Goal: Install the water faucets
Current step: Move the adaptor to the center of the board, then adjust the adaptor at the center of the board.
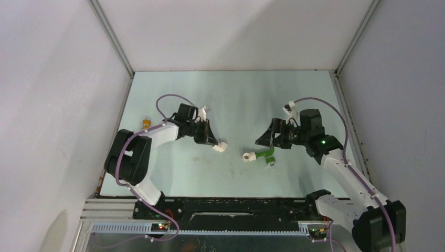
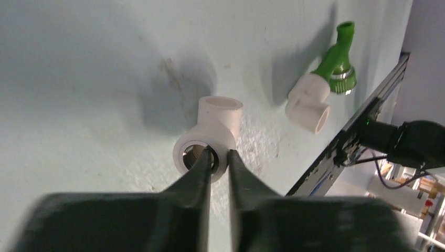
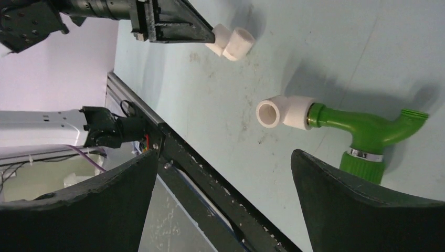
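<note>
A green faucet [image 1: 268, 154] lies on the table, its end screwed into a white elbow fitting [image 1: 250, 156]. In the right wrist view that green faucet [image 3: 367, 131] and its elbow [image 3: 286, 112] lie just ahead of my open right gripper [image 3: 223, 155], which hovers beside it [image 1: 266, 138] and holds nothing. My left gripper [image 2: 220, 153] is shut on the rim of a second white elbow fitting [image 2: 220, 121], with one finger inside its threaded opening and the other outside. From above, this fitting [image 1: 220, 147] sits at the left gripper's tip. A small orange faucet [image 1: 146, 124] lies by the left wall.
Grey walls enclose the pale green table [image 1: 236, 94] on three sides. A black rail [image 1: 231, 207] runs along the near edge between the arm bases. The green faucet's assembly [image 2: 336, 58] lies a short way right of the held fitting.
</note>
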Available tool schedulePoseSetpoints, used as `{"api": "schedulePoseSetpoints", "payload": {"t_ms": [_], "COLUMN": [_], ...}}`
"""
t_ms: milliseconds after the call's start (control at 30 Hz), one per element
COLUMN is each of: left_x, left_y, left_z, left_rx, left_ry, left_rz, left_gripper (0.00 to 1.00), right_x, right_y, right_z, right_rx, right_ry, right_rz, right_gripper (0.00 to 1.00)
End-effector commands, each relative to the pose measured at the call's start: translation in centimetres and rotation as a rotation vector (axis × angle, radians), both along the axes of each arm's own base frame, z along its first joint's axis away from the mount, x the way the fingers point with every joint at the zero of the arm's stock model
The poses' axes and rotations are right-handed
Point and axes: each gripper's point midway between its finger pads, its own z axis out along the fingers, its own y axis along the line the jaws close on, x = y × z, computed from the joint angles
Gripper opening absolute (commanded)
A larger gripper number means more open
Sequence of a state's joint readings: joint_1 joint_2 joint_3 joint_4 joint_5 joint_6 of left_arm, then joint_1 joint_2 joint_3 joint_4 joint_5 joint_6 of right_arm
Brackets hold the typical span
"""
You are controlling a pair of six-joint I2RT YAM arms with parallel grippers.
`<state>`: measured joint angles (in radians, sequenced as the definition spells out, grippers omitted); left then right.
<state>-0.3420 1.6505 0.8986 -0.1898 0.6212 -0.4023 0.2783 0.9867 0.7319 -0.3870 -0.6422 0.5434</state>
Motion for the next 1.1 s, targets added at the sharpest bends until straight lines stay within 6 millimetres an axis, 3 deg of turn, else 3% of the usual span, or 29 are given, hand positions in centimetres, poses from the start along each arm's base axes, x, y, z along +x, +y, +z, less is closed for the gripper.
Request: {"api": "schedulePoseSetpoints", "payload": {"t_ms": [0,100,233,333,467,633,800,900,1067], "left_x": [-1.0,-0.8,-0.3,-1.1,-3.5,-6.3,-7.4,-7.6,-6.9], "left_y": [0.6,1.8,4.0,4.9,4.6,3.8,3.8,4.5,5.7], "left_z": [1.3,1.9,3.9,5.5,5.3,3.9,3.7,3.7,4.4], "left_rx": [0.034,0.105,0.201,0.205,0.132,-0.002,-0.061,-0.037,0.002], "left_ry": [-0.07,-0.116,-0.197,-0.229,-0.175,-0.09,-0.079,-0.096,-0.154], "left_rz": [-0.032,0.002,0.086,0.136,0.17,0.221,0.263,0.286,0.352], "left_gripper": [0.23,0.55,0.74,0.77,0.76,0.74,0.73,0.74,0.76], "right_x": [0.8,1.3,2.2,3.0,4.9,7.3,8.6,7.8,4.3], "right_y": [2.1,3.6,5.9,8.0,11.1,14.5,17.0,17.9,19.3], "right_z": [-0.5,-1.4,-2.1,-2.5,-2.7,-6.3,-10.1,-11.6,-12.4], "right_rx": [-0.011,-0.001,0.033,0.023,0.001,-0.097,-0.145,-0.147,-0.16], "right_ry": [-0.013,-0.002,0.01,0.017,0.008,0.055,0.117,0.158,0.192], "right_rz": [0.028,0.06,0.106,0.154,0.223,0.301,0.362,0.405,0.49], "right_gripper": [0.99,0.99,0.93,0.88,0.83,0.77,0.73,0.7,0.62]}}
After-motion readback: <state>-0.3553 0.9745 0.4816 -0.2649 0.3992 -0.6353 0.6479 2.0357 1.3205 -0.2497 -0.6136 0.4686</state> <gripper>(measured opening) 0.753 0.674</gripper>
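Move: The white adaptor is still in the left fingertips, about 1 cm back, 1 cm right of and 1 cm below that hand's point; its table spot is some 2 cm back and 3 cm below the hand. The green faucet lies about 4 cm back and 16 cm to the left hand's right. From the right hand the adaptor is about 6 cm ahead, 18 cm left and 15 cm below, the green faucet roughly 2 cm ahead, 3 cm left and 16 cm below. The adaptor is set down and let go: the left hand eases back and slightly down, spreads its fingers wide, lifts about 6 cm while shifting left, then draws back and sinks again, ending clear. Meanwhile the right hand sweeps some 17 cm left, down and forward past the green faucet to the adaptor, turning about 20 degrees counter-clockwise, tipping its fingers down and partly closing them around it. ##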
